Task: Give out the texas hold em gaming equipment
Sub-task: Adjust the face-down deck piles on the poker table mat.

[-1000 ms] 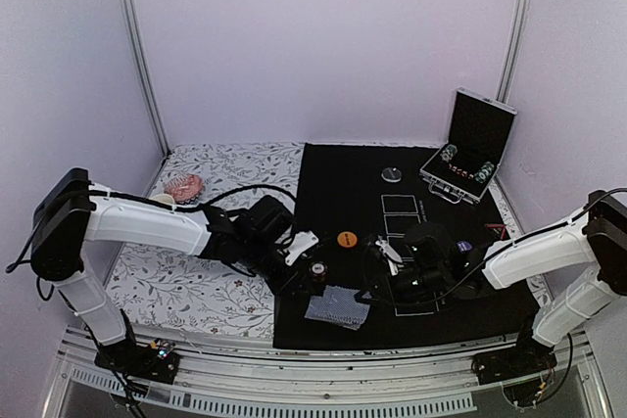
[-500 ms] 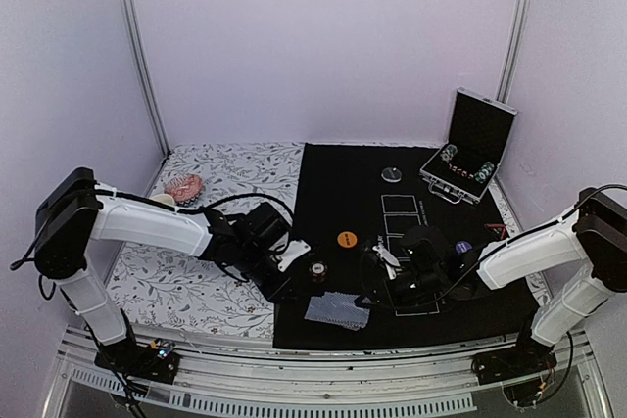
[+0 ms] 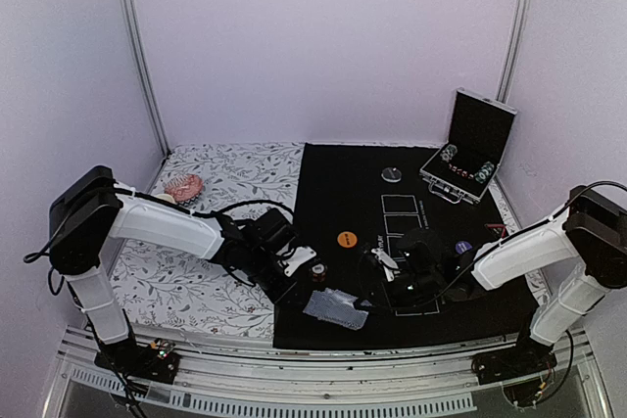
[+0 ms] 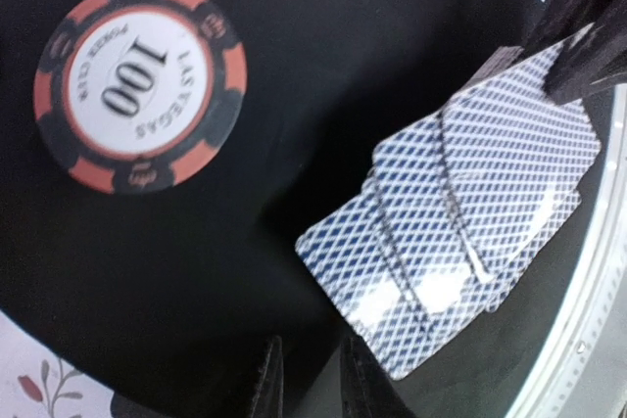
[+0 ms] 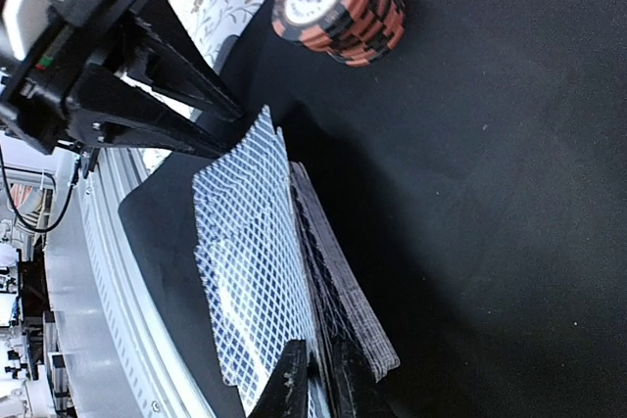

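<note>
Grey-blue-backed playing cards (image 3: 336, 308) lie fanned on the black mat (image 3: 431, 212) near its front edge. My right gripper (image 5: 318, 379) is shut on the right end of the cards (image 5: 250, 261), whose top card is lifted off the pile. A stack of orange-and-black striped poker chips (image 3: 318, 273) stands just left of and behind the cards. The top chip (image 4: 137, 85) reads 100. My left gripper (image 4: 309, 384) is partly open and holds nothing. It hovers low beside the chip stack (image 5: 338, 7) and the cards (image 4: 460, 193).
An orange disc (image 3: 346, 239), a silver disc (image 3: 392, 174), a purple disc (image 3: 464, 247) and a red triangle (image 3: 495, 230) lie on the mat. An open silver-edged case (image 3: 478, 124) with chips stands at the back right. A pink round object (image 3: 183, 186) sits on the floral cloth at left.
My left gripper sits beside the chip stack. My right gripper has moved left and down onto the cards' right end, tilting the top card up.
</note>
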Tool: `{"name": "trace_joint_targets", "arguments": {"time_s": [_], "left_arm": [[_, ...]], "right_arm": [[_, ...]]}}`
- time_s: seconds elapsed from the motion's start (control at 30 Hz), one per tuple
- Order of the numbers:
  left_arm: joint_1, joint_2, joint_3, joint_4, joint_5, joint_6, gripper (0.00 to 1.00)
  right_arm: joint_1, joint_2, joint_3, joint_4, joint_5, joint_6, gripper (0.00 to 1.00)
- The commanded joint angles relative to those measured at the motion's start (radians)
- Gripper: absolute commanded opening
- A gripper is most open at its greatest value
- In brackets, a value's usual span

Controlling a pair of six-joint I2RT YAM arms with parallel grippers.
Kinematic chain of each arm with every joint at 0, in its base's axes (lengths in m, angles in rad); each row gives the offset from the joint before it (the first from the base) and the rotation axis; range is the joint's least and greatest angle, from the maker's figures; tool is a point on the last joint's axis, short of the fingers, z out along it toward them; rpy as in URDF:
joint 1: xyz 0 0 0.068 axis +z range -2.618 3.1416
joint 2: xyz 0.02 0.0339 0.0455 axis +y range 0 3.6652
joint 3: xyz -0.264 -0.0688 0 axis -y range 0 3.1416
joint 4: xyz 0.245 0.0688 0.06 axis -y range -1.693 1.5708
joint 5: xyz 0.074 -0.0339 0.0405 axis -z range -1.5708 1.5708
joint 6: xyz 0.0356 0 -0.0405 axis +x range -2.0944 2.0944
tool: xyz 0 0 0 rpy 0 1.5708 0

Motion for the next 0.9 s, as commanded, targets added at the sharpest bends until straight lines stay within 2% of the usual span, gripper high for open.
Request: {"name": "trace_joint_targets", "arguments": {"time_s": [0.0, 0.2, 0.4, 0.53, 0.7, 0.87], "left_arm": [[-0.024, 0.049, 0.028, 0.014, 0.016, 0.006, 0.23], [-0.031, 0.051, 0.036, 0.015, 0.026, 0.011, 0.23], [-0.033, 0.056, 0.045, 0.015, 0.029, 0.019, 0.23], [-0.033, 0.057, 0.05, 0.02, 0.029, 0.025, 0.23], [-0.036, 0.062, 0.051, 0.02, 0.03, 0.031, 0.23], [-0.038, 0.062, 0.048, 0.022, 0.03, 0.036, 0.23]], "right_arm": [[-0.003, 0.045, 0.034, 0.004, 0.013, 0.014, 0.14], [-0.002, 0.036, 0.053, -0.032, 0.051, 0.039, 0.28], [-0.002, 0.007, 0.087, -0.096, 0.079, 0.025, 0.38], [-0.002, 0.002, 0.115, -0.166, 0.111, 0.008, 0.5], [-0.001, -0.017, 0.136, -0.22, 0.145, -0.002, 0.59], [-0.001, -0.082, 0.145, -0.312, 0.237, 0.049, 0.63]]}}
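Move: The face-down deck piles lie spread between the hands: their middle is about 6 cm to the right of the left hand and 1 cm back, and about 6 cm to the left of the right hand and 1 cm back, a centimetre or two below both. From the right hand, the red chip stack stands roughly 9 cm left and 6 cm ahead, the orange button about 4 cm left and 13 cm ahead. The right fingers open, releasing the piles, and go about 2.5 cm forward while the left nudges them rightward. ##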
